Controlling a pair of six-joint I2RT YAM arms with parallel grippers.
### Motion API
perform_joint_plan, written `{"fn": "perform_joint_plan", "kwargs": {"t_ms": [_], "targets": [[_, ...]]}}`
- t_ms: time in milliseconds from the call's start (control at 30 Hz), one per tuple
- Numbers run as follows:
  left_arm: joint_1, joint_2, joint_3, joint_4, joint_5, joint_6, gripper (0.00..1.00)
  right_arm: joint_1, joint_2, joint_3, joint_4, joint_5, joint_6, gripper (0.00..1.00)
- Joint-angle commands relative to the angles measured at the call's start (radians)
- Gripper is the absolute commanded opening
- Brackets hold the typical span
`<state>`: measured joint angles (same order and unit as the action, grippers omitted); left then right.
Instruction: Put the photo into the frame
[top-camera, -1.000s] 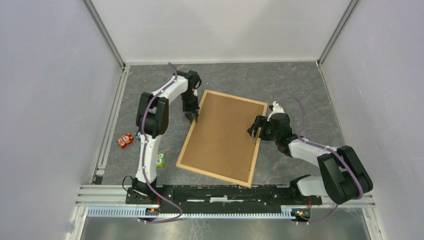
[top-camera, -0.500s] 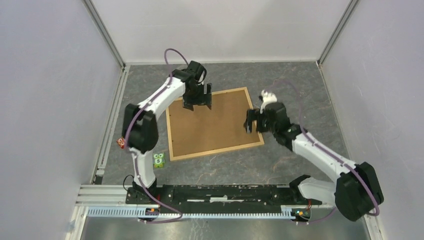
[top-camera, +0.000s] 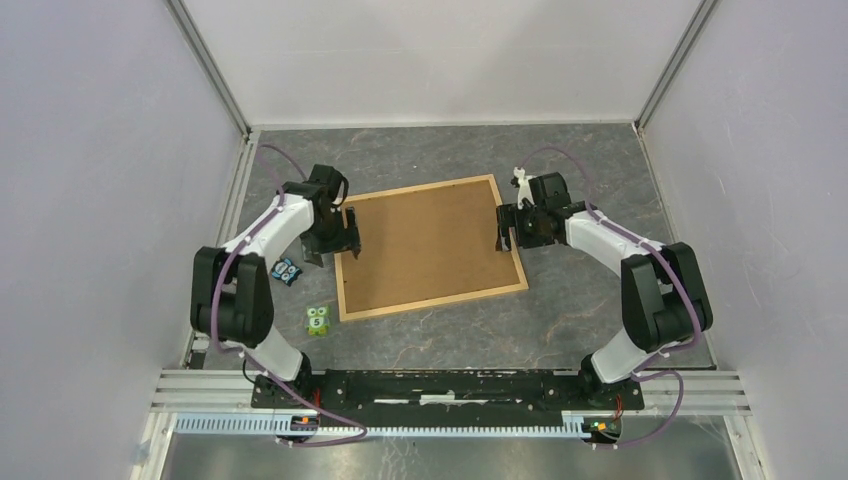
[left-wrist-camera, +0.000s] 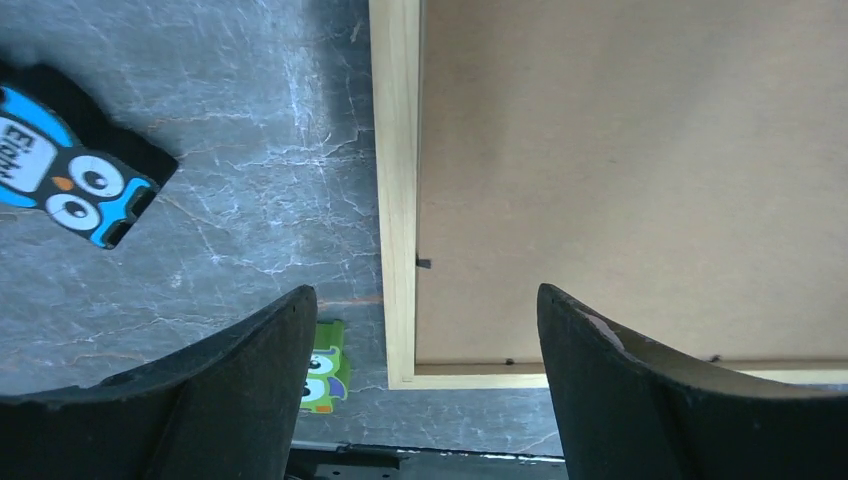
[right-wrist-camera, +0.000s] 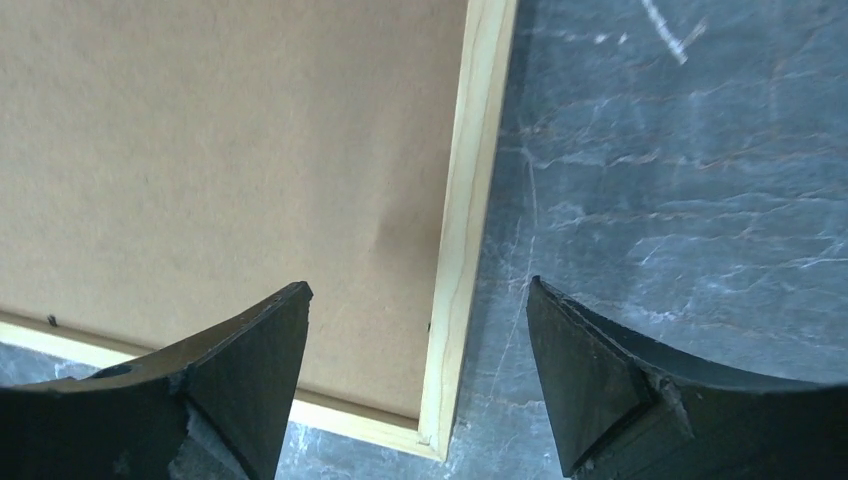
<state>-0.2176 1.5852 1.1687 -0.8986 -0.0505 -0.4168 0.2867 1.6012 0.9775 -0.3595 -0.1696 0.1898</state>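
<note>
The frame (top-camera: 430, 297) of thin pale wooden strips lies flat mid-table, back side up, with a plain brown backing board (top-camera: 425, 245) filling it. The photo is hidden. My left gripper (top-camera: 340, 240) hangs open over the frame's left strip (left-wrist-camera: 395, 180), one finger over the table and the other over the board (left-wrist-camera: 640, 170). My right gripper (top-camera: 505, 228) hangs open over the right strip (right-wrist-camera: 470, 200) near a corner, board (right-wrist-camera: 220, 140) to one side. Neither holds anything.
A blue owl card (top-camera: 287, 270) (left-wrist-camera: 70, 175) lies just left of the frame by my left arm. A green owl tile (top-camera: 318, 320) (left-wrist-camera: 325, 365) sits off the frame's near left corner. Enclosure walls ring the table; a metal rail (top-camera: 440, 385) runs along the near edge.
The frame has turned from a steep slant to lie nearly square. My left gripper has opened and gone from the far edge to the left strip. The right gripper has shifted along the right strip.
</note>
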Motion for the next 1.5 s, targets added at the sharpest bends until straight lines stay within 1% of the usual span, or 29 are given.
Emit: {"fn": "perform_joint_plan", "kwargs": {"t_ms": [0,67,133,200,233,300,433,467,667,800,1100,1200,1467], "targets": [[0.007,0.073,-0.006,0.05,-0.016,0.045,0.86,0.004,-0.002,-0.021,-0.018,-0.062,-0.026,0.83],[0.015,0.102,-0.012,0.056,-0.036,0.035,0.82,0.003,-0.009,-0.029,-0.02,-0.04,-0.031,0.79],[0.022,0.116,-0.025,0.077,-0.035,0.034,0.75,0.003,-0.012,-0.023,-0.035,-0.013,-0.044,0.76],[0.024,0.118,-0.046,0.105,-0.037,0.039,0.64,0.003,-0.009,-0.007,-0.059,0.023,-0.067,0.69],[0.024,0.118,-0.054,0.111,-0.043,0.041,0.59,0.003,-0.006,0.002,-0.074,0.04,-0.075,0.64],[0.024,0.122,-0.062,0.116,-0.062,0.051,0.52,0.004,-0.009,0.006,-0.081,0.052,-0.09,0.59],[0.024,0.135,-0.064,0.122,-0.077,0.062,0.43,0.003,-0.003,0.004,-0.087,0.054,-0.1,0.42],[0.024,0.139,-0.066,0.125,-0.078,0.062,0.42,0.004,0.001,0.003,-0.096,0.056,-0.1,0.39],[0.024,0.157,-0.066,0.127,-0.081,0.061,0.39,0.006,-0.016,-0.033,-0.108,0.073,-0.1,0.39],[0.025,0.16,-0.07,0.127,-0.08,0.057,0.35,0.005,-0.002,-0.046,-0.097,0.068,-0.1,0.36],[0.024,0.16,-0.078,0.128,-0.081,0.054,0.35,0.008,0.028,-0.056,-0.06,0.052,-0.094,0.35],[0.024,0.16,-0.081,0.127,-0.076,0.053,0.35,0.007,0.037,-0.053,-0.049,0.07,-0.094,0.35],[0.023,0.159,-0.086,0.129,-0.073,0.053,0.35,0.008,0.058,-0.048,-0.051,0.059,-0.09,0.34]]}}
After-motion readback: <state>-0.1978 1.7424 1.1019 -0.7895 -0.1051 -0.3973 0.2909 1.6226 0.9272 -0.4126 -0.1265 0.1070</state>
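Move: The frame's left rail lies some 7 cm below the left hand, its middle about 2 cm to the left. The backing board's centre is 14 cm right and 2 ahead, the blue owl block 12 left and 2 back, the green owl block 6 left and 10 back. For the right hand, the right rail's gripping stretch is about 3 cm back, 2 right and 4 below; the board's centre is 13 left, 1 back. Left sinks about 6 cm, right draws back and sinks some 3, both closing astride the frame's side rails. ##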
